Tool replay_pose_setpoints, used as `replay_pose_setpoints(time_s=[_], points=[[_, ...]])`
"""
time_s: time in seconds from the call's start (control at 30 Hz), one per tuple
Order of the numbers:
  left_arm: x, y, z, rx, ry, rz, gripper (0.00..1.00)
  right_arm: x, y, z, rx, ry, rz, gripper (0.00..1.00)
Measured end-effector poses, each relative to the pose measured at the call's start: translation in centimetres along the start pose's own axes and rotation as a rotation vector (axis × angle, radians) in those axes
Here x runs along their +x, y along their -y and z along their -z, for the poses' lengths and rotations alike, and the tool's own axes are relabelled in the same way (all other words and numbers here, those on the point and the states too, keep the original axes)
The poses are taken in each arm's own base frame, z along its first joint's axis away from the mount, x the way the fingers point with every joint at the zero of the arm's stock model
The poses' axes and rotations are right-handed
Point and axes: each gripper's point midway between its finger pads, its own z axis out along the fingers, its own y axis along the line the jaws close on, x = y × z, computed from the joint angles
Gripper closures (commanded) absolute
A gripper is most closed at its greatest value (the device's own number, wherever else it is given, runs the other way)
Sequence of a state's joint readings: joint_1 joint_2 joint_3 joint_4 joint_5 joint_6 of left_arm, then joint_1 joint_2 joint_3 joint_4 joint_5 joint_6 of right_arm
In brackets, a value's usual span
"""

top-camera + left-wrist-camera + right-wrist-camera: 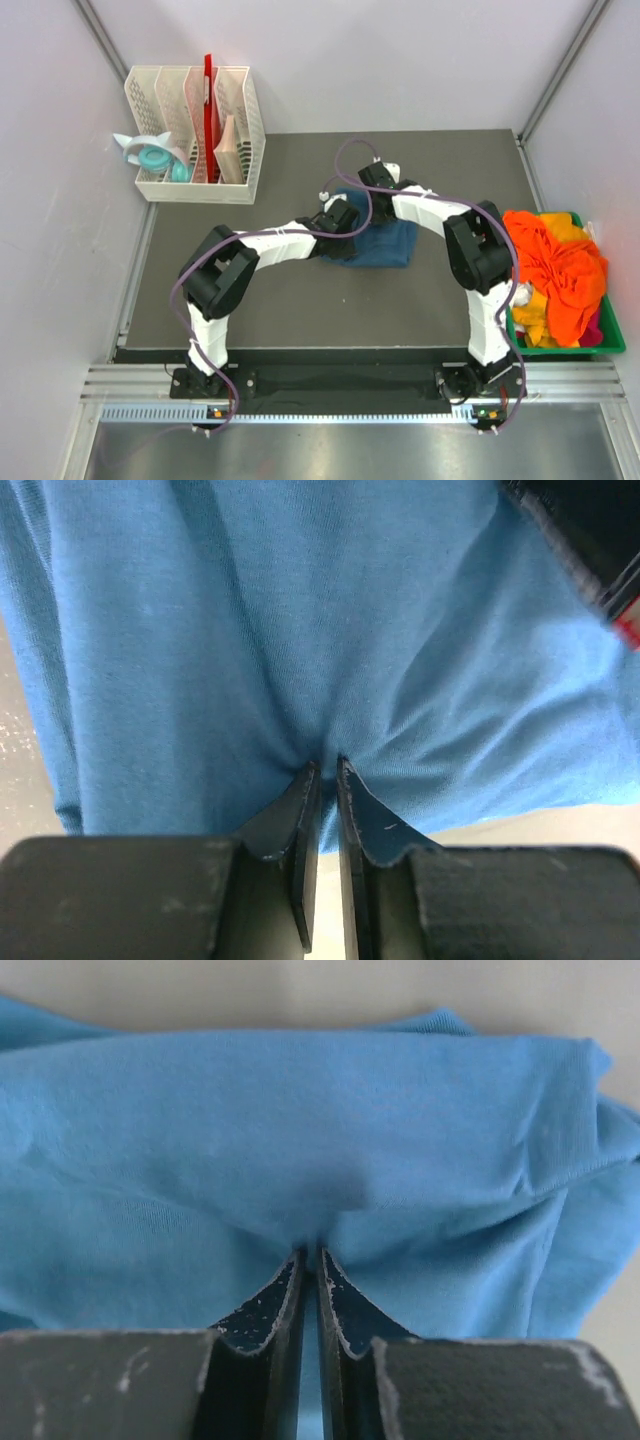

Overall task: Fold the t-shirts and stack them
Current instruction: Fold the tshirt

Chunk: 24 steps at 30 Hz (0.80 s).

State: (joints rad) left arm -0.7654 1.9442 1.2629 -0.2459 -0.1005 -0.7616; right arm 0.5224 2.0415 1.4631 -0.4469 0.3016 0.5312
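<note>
A teal-blue t-shirt (385, 245) lies bunched on the dark mat (300, 310) in the middle of the table. My left gripper (338, 218) is at its left edge. In the left wrist view the left gripper (325, 767) is shut on a pucker of the blue t-shirt (300, 630). My right gripper (372, 178) is at the shirt's far edge. In the right wrist view the right gripper (312, 1252) pinches a fold of the blue t-shirt (300, 1120), with creases running to its tips. Orange t-shirts (560, 270) with yellow and magenta bits fill the green bin (615, 340).
A white file rack (195, 130) with a red folder stands at the back left, and a pair of teal and white cat-ear headphones sits at its front left. The green bin is at the right edge of the mat. Part of the right arm (590, 540) shows in the left wrist view.
</note>
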Motion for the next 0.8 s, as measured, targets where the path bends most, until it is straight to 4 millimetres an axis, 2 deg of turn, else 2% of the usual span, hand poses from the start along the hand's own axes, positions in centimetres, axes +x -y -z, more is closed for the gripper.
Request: replay_pose_setpoints(time_s=[0.07, 0.23, 0.43, 0.57, 0.67, 0.8], points=[[0.0, -0.1, -0.1, 0.002, 0.002, 0.007, 0.83, -0.8, -0.4, -0.3, 0.002, 0.003, 0.005, 0.91], [0.1, -0.1, -0.1, 0.012, 0.010, 0.018, 0.83, -4.8, -1.8, -0.9, -0.013, 0.073, -0.020, 0.91], [0.2, -0.2, 0.0, 0.022, 0.021, 0.026, 0.83, -7.1, -2.3, -2.3, -0.012, 0.095, -0.043, 0.90], [0.3, -0.2, 0.0, 0.027, 0.025, 0.030, 0.84, -7.9, -1.9, -4.3, 0.003, 0.086, -0.063, 0.90], [0.3, -0.3, 0.0, 0.027, 0.028, 0.032, 0.84, -7.6, -0.9, -5.9, 0.021, 0.062, -0.093, 0.90], [0.5, -0.4, 0.2, 0.026, 0.031, 0.029, 0.82, -9.0, 0.5, -6.6, 0.026, 0.081, -0.132, 0.90]])
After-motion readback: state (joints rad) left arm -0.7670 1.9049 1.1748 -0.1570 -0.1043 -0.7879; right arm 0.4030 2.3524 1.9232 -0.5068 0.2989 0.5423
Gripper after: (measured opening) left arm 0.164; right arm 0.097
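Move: The right hand, nearly shut and down on the folded blue t-shirt, goes for its far edge, about 9 cm ahead and 1 cm to the left. From that hand the t-shirt's right edge is some 9 cm to the right and 2 cm back, and its near edge about 12 cm back, roughly level sideways. From the left hand, down by the near-left corner, the far edge lies about 16 cm ahead and 8 cm to the right. Forward over the t-shirt goes the right hand, about 11 cm, lifting some 2.5 cm off the cloth in a low hop and coming back down to its starting height at the far edge, drifting slightly right as it lands; its fingers stay nearly shut. The left hand stays put, its nearly shut fingertips still pressing on the cloth by the near-left corner. ##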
